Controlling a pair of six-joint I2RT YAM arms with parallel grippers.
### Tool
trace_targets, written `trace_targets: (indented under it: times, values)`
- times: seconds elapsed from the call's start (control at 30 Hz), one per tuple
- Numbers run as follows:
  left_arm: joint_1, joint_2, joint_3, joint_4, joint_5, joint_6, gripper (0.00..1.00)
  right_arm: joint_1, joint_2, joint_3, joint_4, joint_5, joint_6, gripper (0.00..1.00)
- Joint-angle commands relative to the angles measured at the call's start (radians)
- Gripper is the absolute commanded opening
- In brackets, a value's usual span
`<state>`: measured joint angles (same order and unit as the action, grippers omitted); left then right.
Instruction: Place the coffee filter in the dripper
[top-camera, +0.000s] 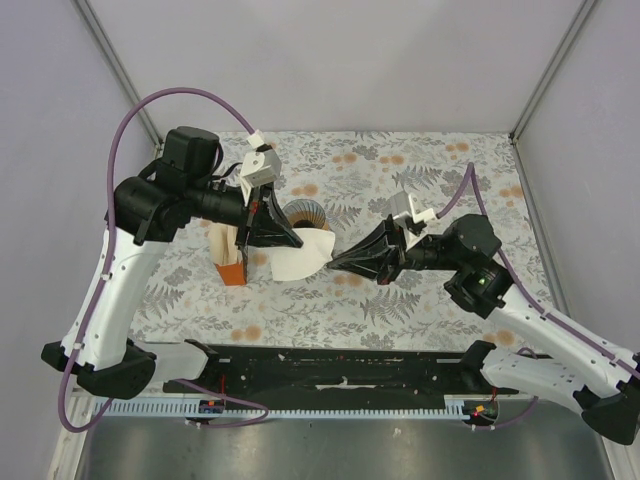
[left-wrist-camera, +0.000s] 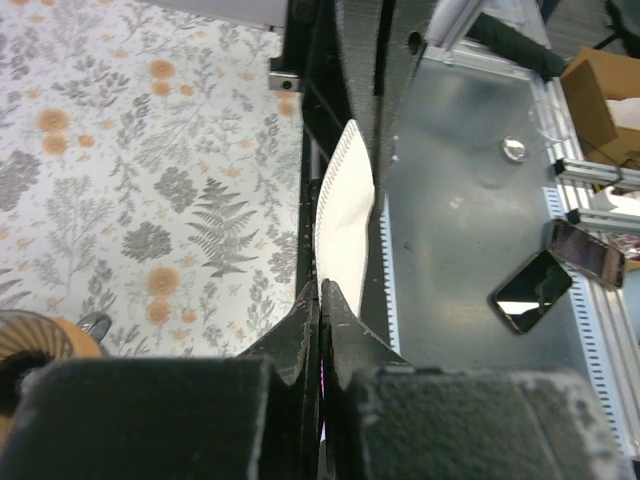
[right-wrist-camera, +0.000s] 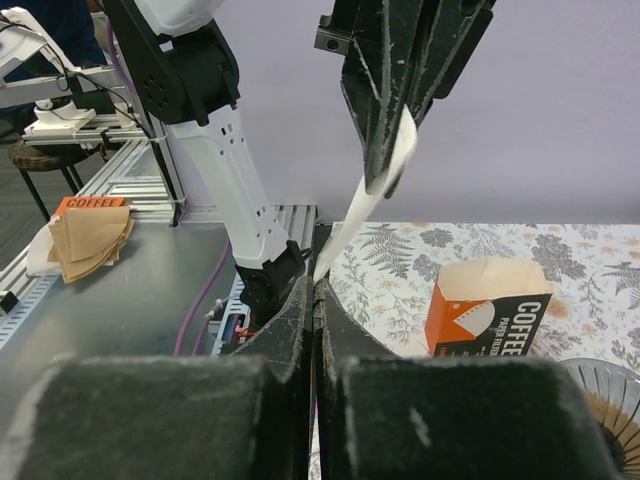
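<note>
The white coffee filter (top-camera: 300, 256) hangs in the air between both grippers, in front of the dripper (top-camera: 305, 213). My left gripper (top-camera: 292, 240) is shut on the filter's upper left part. The filter (left-wrist-camera: 343, 222) runs out from those jaws (left-wrist-camera: 322, 288) as a curved sheet. My right gripper (top-camera: 333, 262) comes in from the right. It is shut, with its tips (right-wrist-camera: 315, 284) pinching the lower corner of the filter (right-wrist-camera: 372, 196). The orange-tan dripper (left-wrist-camera: 38, 342) stands on the floral cloth just behind them. It also shows as the ribbed dripper (right-wrist-camera: 608, 408) at the lower right of the right wrist view.
An orange coffee-filter packet (top-camera: 229, 262) stands open-topped left of the filter; the right wrist view shows this packet (right-wrist-camera: 487, 308) too. Off the table lie two phones (left-wrist-camera: 532, 290), a cardboard box (left-wrist-camera: 603, 88) and a stack of brown filters (right-wrist-camera: 90, 236). A black rail (top-camera: 330, 365) lines the near edge.
</note>
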<state>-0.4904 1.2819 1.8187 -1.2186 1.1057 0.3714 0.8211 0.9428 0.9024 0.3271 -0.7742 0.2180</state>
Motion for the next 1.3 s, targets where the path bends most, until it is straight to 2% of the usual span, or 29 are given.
trace_targets:
  times: [0.0, 0.2, 0.33, 0.47, 0.57, 0.63, 0.67, 0.73, 0.9, 1.1, 1.23, 1.27]
  values:
    - [0.0, -0.024, -0.001, 0.06, -0.105, -0.037, 0.02, 0.006, -0.001, 0.049, 0.024, -0.008, 0.026, 0.0]
    - [0.0, -0.021, -0.009, 0.07, -0.099, -0.046, 0.02, 0.012, 0.042, 0.061, 0.064, -0.004, 0.067, 0.0]
    - [0.001, -0.026, -0.006, 0.068, -0.078, -0.049, 0.02, 0.012, 0.059, 0.078, 0.024, 0.041, 0.047, 0.02]
    - [0.0, -0.032, -0.004, 0.051, -0.079, -0.029, 0.02, 0.012, 0.015, 0.07, -0.054, 0.095, -0.026, 0.17]
    - [0.001, -0.032, -0.004, 0.044, -0.079, -0.017, 0.02, 0.012, -0.028, 0.067, -0.112, 0.063, -0.106, 0.3]
    - [0.0, -0.029, -0.001, 0.042, -0.073, -0.017, 0.02, 0.01, -0.056, 0.072, -0.193, 0.006, -0.208, 0.41]
    - [0.001, -0.029, 0.001, 0.041, -0.067, -0.015, 0.02, 0.01, -0.077, 0.064, -0.251, 0.003, -0.312, 0.46]
    - [0.001, -0.027, 0.004, 0.039, -0.055, -0.02, 0.02, 0.01, -0.123, 0.029, -0.293, 0.07, -0.449, 0.5]
    - [0.0, -0.018, -0.018, 0.074, -0.056, -0.09, 0.02, 0.01, -0.208, -0.029, -0.284, 0.231, -0.708, 0.54]
    - [0.007, 0.023, -0.07, 0.146, -0.061, -0.244, 0.02, 0.012, -0.237, -0.069, -0.235, 0.256, -1.156, 0.69]
    - [0.027, 0.059, -0.108, 0.204, 0.006, -0.35, 0.02, 0.024, -0.219, -0.077, -0.322, 0.208, -1.481, 0.91]
    - [0.033, 0.062, -0.123, 0.229, 0.04, -0.392, 0.02, 0.036, -0.219, -0.092, -0.315, 0.201, -1.543, 0.92]
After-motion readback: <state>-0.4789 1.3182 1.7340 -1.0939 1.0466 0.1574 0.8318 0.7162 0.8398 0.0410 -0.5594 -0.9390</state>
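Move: The right fingers are shut on the coffee filter's near right corner, the filter's middle about 4 cm left and 2 cm ahead. From that hand the dripper stands some 13 cm ahead, 7 cm left and 22 cm below; the filter box is about 10 cm ahead, 24 cm left, 32 cm below. The left hand holds the filter too, its middle some 2 cm back and 1 cm left. Right hand opens off the filter's corner, retreats some 5 cm right and forward, rolling 55 degrees; left holds. ##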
